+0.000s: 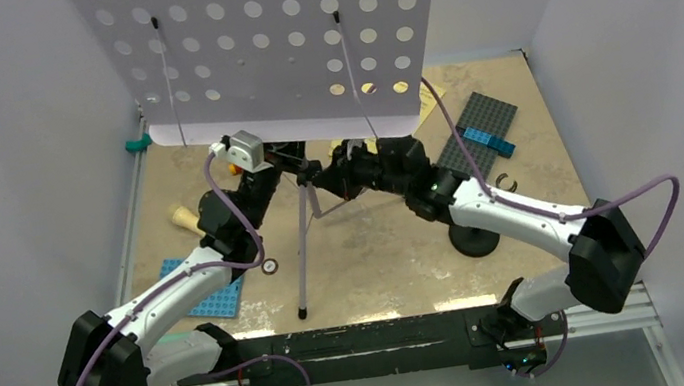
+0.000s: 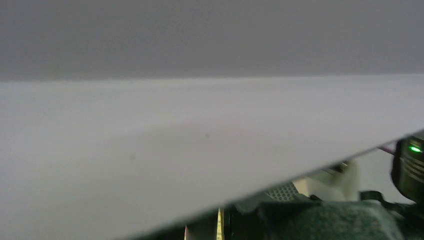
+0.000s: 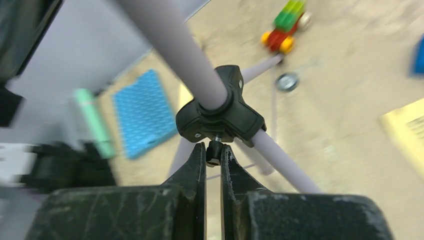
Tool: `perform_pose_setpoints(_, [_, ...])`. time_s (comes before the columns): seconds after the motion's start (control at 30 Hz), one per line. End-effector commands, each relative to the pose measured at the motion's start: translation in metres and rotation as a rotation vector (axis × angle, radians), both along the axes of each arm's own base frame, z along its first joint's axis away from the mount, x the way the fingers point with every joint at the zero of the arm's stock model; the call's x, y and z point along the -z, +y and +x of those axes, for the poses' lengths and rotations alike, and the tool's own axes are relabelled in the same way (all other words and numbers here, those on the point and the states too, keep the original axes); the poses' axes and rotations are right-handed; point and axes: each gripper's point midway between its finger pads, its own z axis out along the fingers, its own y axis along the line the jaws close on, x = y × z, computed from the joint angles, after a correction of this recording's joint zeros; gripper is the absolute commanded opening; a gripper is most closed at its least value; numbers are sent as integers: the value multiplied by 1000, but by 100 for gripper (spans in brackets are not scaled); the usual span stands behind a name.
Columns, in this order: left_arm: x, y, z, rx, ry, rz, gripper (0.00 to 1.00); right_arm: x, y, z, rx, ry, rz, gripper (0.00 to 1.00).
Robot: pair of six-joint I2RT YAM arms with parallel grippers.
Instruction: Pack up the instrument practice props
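The tall music stand's perforated pale lilac desk [image 1: 266,42] fills the back of the top view, with its tripod leg [image 1: 303,249] below. In the right wrist view my right gripper [image 3: 214,154] is shut on the small black knob [image 3: 214,148] under the tripod's black hub [image 3: 220,117]. My left wrist [image 1: 246,150] sits at the desk's lower edge, its fingers hidden beneath. The desk [image 2: 150,150] blocks nearly all of the left wrist view. A cream microphone [image 1: 184,218] lies at the left. The black round mic stand base [image 1: 475,239] sits beside my right arm. Yellow sheet music [image 1: 433,97] pokes out behind the desk.
A blue baseplate [image 1: 202,291] lies at the front left, and a grey baseplate [image 1: 480,123] with a blue brick [image 1: 489,139] on it at the back right. A colourful brick car [image 3: 286,27] and a small ring [image 1: 270,266] sit near the tripod. White walls close in both sides.
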Motion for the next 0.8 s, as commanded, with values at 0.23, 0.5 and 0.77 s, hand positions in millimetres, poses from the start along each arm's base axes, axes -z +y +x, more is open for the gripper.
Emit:
perform_pose_setpoints(0.23, [116,-26,13,39,338,159,0,15,-22,21,255,-986,-548,0])
perform_pose_setpoints(0.5, [143,-23,16,16,405,156,0,2,-26,5,468,-1257,-743,4])
perform_pose_setpoints(0.77, [155,-16,15,-14,433,157,0,-20,-39,-9,552,-1078,-606,58])
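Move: The small black knob on the underside of the stand's hub is already pinched in the right fingertips, with the hub about 2 cm ahead and 3 cm to the left of them. The pole grip, where the left hand holds the stand, is some 12 cm above the right hand, 4 cm ahead and about level sideways. The near foot is roughly 20 cm back, 8 cm to the left and 22 cm below. From the left hand, the knob is around 12 cm below, 4 cm back and about level sideways. The knob is twisted by the right hand, which rolls in place about 70 degrees around its own pointing direction, counter-clockwise as seen from behind the hand. Then the fingers open, let go and draw off about 2 cm to the right and down. The left hand keeps its grip on the pole just beneath the desk, barely moving. ##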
